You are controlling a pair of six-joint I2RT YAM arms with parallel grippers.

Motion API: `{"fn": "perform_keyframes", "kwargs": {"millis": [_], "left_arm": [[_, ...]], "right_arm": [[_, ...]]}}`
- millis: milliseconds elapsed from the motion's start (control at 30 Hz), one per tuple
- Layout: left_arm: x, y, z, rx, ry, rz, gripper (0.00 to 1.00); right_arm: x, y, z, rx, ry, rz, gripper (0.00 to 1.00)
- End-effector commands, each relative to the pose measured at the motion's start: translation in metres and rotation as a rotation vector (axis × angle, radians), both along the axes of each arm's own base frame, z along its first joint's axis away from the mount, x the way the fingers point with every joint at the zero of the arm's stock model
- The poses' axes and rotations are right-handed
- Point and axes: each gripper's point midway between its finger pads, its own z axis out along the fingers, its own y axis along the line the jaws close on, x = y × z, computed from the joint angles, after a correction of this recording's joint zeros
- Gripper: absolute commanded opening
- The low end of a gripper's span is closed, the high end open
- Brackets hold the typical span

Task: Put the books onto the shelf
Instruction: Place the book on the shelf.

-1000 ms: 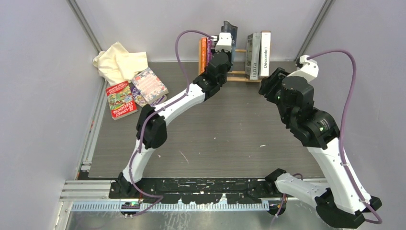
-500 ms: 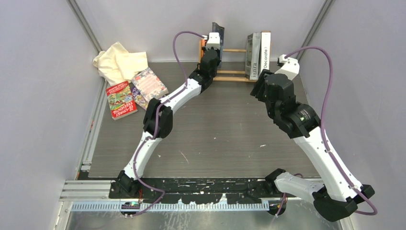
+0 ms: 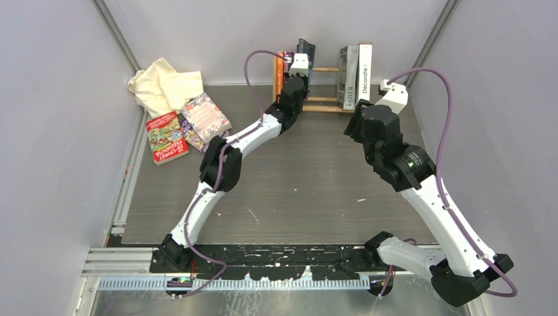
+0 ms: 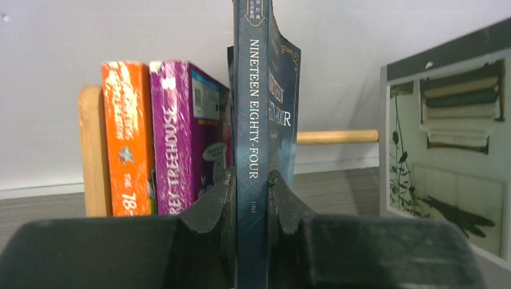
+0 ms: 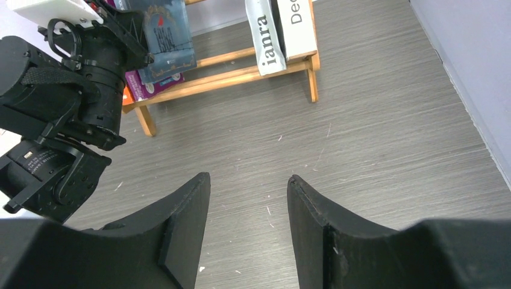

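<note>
My left gripper (image 4: 251, 176) (image 3: 303, 55) is shut on the spine of a dark blue book (image 4: 252, 90) (image 3: 306, 47) titled "Nineteen Eighty-Four". It holds the book upright at the left part of the wooden shelf (image 3: 326, 100) (image 4: 337, 136) (image 5: 232, 78), just right of a purple book (image 4: 175, 132) and an orange book (image 4: 123, 144). Two white-grey books (image 3: 355, 76) (image 5: 263, 33) stand at the shelf's right end. My right gripper (image 5: 249, 176) (image 3: 353, 125) hangs open over bare table in front of the shelf, holding nothing.
Loose books lie at the table's left edge: a red-green one (image 3: 166, 137) and a pink patterned one (image 3: 205, 115) over a third. A cream cloth (image 3: 164, 84) is bunched in the back left corner. Walls close in behind and beside the shelf.
The left gripper has carried the blue book a little left along the shelf, closer to the purple book. The right arm has swung left and slightly nearer, still open.
</note>
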Motion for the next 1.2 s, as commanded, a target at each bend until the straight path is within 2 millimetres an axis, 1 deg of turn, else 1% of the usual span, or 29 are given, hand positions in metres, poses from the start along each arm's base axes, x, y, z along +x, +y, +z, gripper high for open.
{"fn": "perform_keyframes", "kwargs": {"millis": [0, 233, 333, 367, 400, 467, 533, 633, 733, 833, 900, 933, 967, 1000, 1067, 1167], "left_arm": [[-0.011, 0.009, 0.073, -0.155, -0.187, 0.032, 0.0], [-0.013, 0.01, 0.051, -0.139, -0.171, 0.057, 0.0], [-0.015, 0.011, 0.046, -0.126, -0.173, 0.078, 0.0], [-0.015, 0.012, 0.044, -0.12, -0.171, 0.081, 0.03], [-0.016, 0.012, 0.043, -0.119, -0.169, 0.083, 0.11], [-0.016, 0.014, 0.039, -0.118, -0.16, 0.098, 0.3], [-0.017, 0.016, 0.035, -0.117, -0.15, 0.107, 0.43], [-0.02, 0.016, 0.033, -0.115, -0.143, 0.108, 0.56], [-0.026, 0.015, 0.038, -0.115, -0.147, 0.109, 0.63], [-0.034, 0.012, 0.053, -0.115, -0.164, 0.104, 0.65], [-0.041, 0.01, 0.068, -0.107, -0.183, 0.101, 0.67], [-0.046, 0.008, 0.078, -0.11, -0.194, 0.097, 0.68], [-0.05, 0.009, 0.092, -0.117, -0.211, 0.098, 0.68], [-0.055, 0.006, 0.099, -0.114, -0.217, 0.096, 0.69], [-0.066, 0.007, 0.125, -0.121, -0.243, 0.101, 0.7], [-0.086, 0.009, 0.159, -0.116, -0.275, 0.12, 0.71]], "right_arm": [[-0.005, -0.011, 0.013, 0.023, -0.064, -0.035, 0.55], [-0.008, -0.014, 0.005, 0.011, -0.041, -0.037, 0.55], [-0.009, -0.015, 0.005, 0.009, -0.039, -0.038, 0.55], [-0.009, -0.015, 0.004, 0.008, -0.037, -0.04, 0.55], [-0.009, -0.015, 0.004, 0.009, -0.036, -0.039, 0.55], [-0.009, -0.015, 0.003, 0.005, -0.034, -0.038, 0.55], [-0.009, -0.015, 0.002, 0.004, -0.031, -0.036, 0.55], [-0.009, -0.014, 0.0, 0.004, -0.029, -0.03, 0.55], [-0.01, -0.014, 0.0, 0.008, -0.03, -0.024, 0.55], [-0.013, -0.015, 0.004, 0.014, -0.044, -0.022, 0.55], [-0.015, -0.016, 0.007, 0.017, -0.054, -0.023, 0.55], [-0.016, -0.017, 0.008, 0.018, -0.057, -0.022, 0.55], [-0.017, -0.018, 0.01, 0.018, -0.059, -0.024, 0.55], [-0.018, -0.018, 0.011, 0.02, -0.059, -0.023, 0.55], [-0.02, -0.019, 0.012, 0.022, -0.061, -0.02, 0.55], [-0.021, -0.018, 0.016, 0.029, -0.068, -0.012, 0.55]]}}
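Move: My left hand holds the Nineteen Eighty-Four book upright by its spine. Its place on the shelf centres about 6 cm ahead of me, 1 cm left and 2 cm lower. The purple book stands 8 cm ahead and 4 cm left, with the orange book 7 cm left at the same reach; the grey book is 5 cm ahead and 13 cm right. From my right hand, that place is roughly 32 cm ahead, 15 cm left and 11 cm below. With my left hand I lower the gripped book about 3.5 cm into its place beside the purple book, keeping it upright. Then I open my fingers wide to let go of the spine, back away towards myself some 3 cm and rise about 5 cm, tilting the fingertips slightly up. My empty right hand eases about 2 cm back and right. ##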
